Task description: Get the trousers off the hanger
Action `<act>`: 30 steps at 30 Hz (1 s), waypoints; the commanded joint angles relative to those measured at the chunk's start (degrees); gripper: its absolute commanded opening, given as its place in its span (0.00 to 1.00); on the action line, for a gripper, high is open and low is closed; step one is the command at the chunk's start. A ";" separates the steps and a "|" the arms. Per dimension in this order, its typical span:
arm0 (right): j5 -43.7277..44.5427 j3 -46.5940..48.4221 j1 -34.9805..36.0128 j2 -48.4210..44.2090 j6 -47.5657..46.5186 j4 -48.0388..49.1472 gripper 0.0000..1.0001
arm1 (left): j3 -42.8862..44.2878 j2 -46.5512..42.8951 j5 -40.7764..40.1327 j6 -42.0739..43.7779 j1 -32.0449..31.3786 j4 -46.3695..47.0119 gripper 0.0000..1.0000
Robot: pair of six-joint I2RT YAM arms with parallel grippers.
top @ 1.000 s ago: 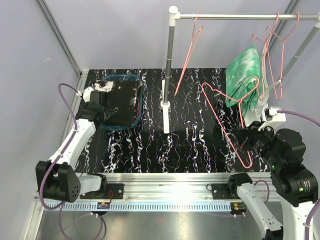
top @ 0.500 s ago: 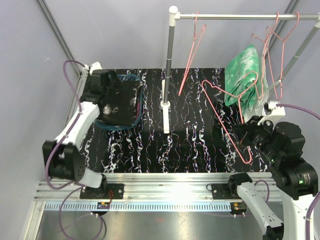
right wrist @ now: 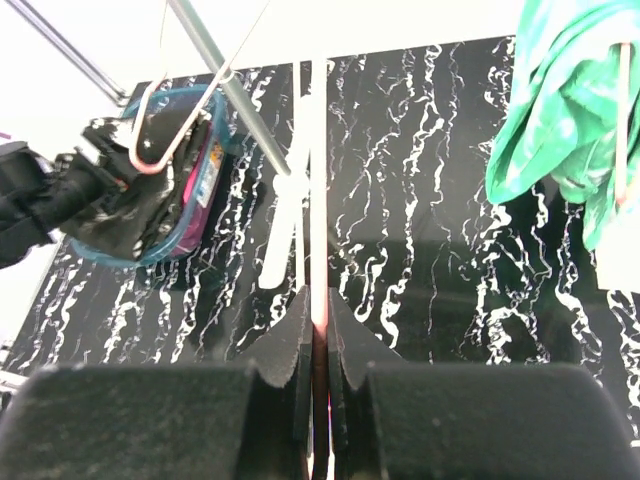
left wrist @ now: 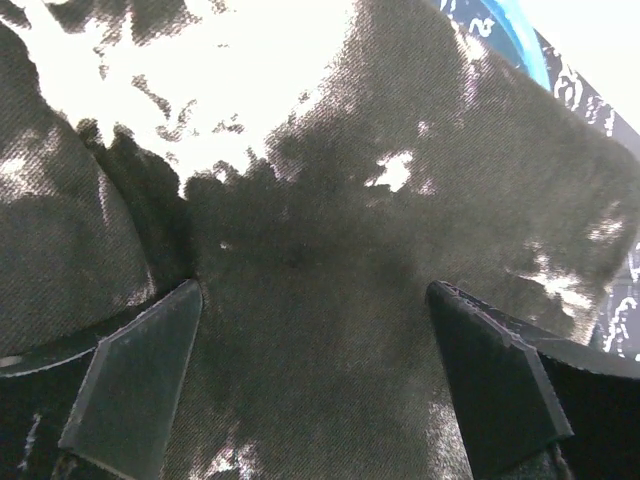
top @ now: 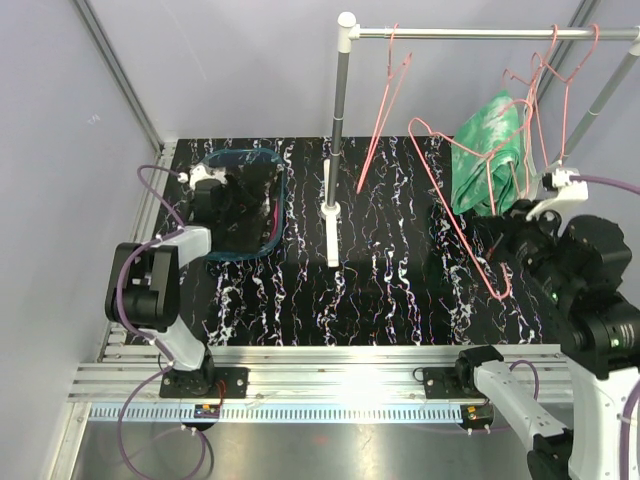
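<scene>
The black white-speckled trousers [top: 250, 200] lie in a blue-rimmed basket [top: 240, 153], on top of magenta trousers [right wrist: 205, 170]. My left gripper [top: 225, 195] hovers just over them, open. In the left wrist view the dark cloth [left wrist: 300, 220] fills the picture, and nothing sits between the fingers of the left gripper [left wrist: 312, 300]. My right gripper [top: 497, 245] is shut on the wire of a bare pink hanger [top: 455, 213], held tilted above the table; the thin wire [right wrist: 320, 290] is pinched between its fingers. The green-and-white trousers [top: 485, 150] still hang on another pink hanger under the rail [top: 470, 33].
A grey post [top: 340, 110] with a white foot [top: 331, 235] holds up the rail mid-table. An empty pink hanger [top: 385, 100] dangles near it, and more pink hangers [top: 550, 70] hang at the rail's right end. The table top is black marble pattern [top: 390, 290].
The left gripper opened and let the black trousers drop into the basket, then moved in over it. The right gripper raised the empty hanger towards the rail.
</scene>
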 commanded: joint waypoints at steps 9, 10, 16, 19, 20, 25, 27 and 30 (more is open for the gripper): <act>5.21 8.97 0.07 10.58 -6.08 7.79 0.00 | 21.51 -17.00 -4.95 3.41 -0.03 -38.50 0.99; 7.04 9.86 0.07 11.37 -6.53 8.32 0.00 | 22.83 -19.80 -6.17 3.50 -0.12 -41.07 0.99; 8.90 15.92 0.15 19.10 -10.66 14.21 0.00 | 20.92 -32.55 -3.73 6.74 -0.74 -48.92 0.99; 10.31 18.73 0.15 22.87 -12.77 15.71 0.00 | 17.49 -38.62 -0.04 9.21 -0.83 -50.06 0.99; 10.48 19.18 0.15 23.76 -13.03 16.15 0.00 | 16.70 -41.60 0.05 9.22 -0.83 -50.67 0.99; 9.61 17.87 0.15 27.19 -15.14 23.44 0.00 | 7.39 -54.96 0.93 12.73 -0.83 -47.08 0.99; 10.65 16.64 0.42 27.98 -15.41 26.86 0.00 | 5.80 -60.05 -0.90 13.52 -0.83 -46.72 0.99; 17.30 14.88 3.56 29.30 -17.94 30.47 0.00 | 3.68 -63.59 -3.71 15.36 -0.83 -48.12 0.99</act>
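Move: The rail spot for the hanger already in the right fingers lies about 24 cm ahead and 18 cm above that hand. Green trousers hang under the rail, some 24 cm ahead, 5 cm right and slightly below; an empty hanger dangles about 24 cm ahead, 19 cm left and 8 cm up. From the left hand, those green trousers are about 60 cm right, 3 cm back and 26 cm up; the black trousers lie just beneath it, roughly 3 cm right. Forward about 17 cm and, mostly in the second half, up some 7 cm, the right hand carries the empty hanger towards the rail, keeping its pinch while the fingers tip up and the wrist rolls its left side down. The left hand, already open, lifts clear of the black trousers, then draws back towards its base, staying open, fingertips tilting up. ##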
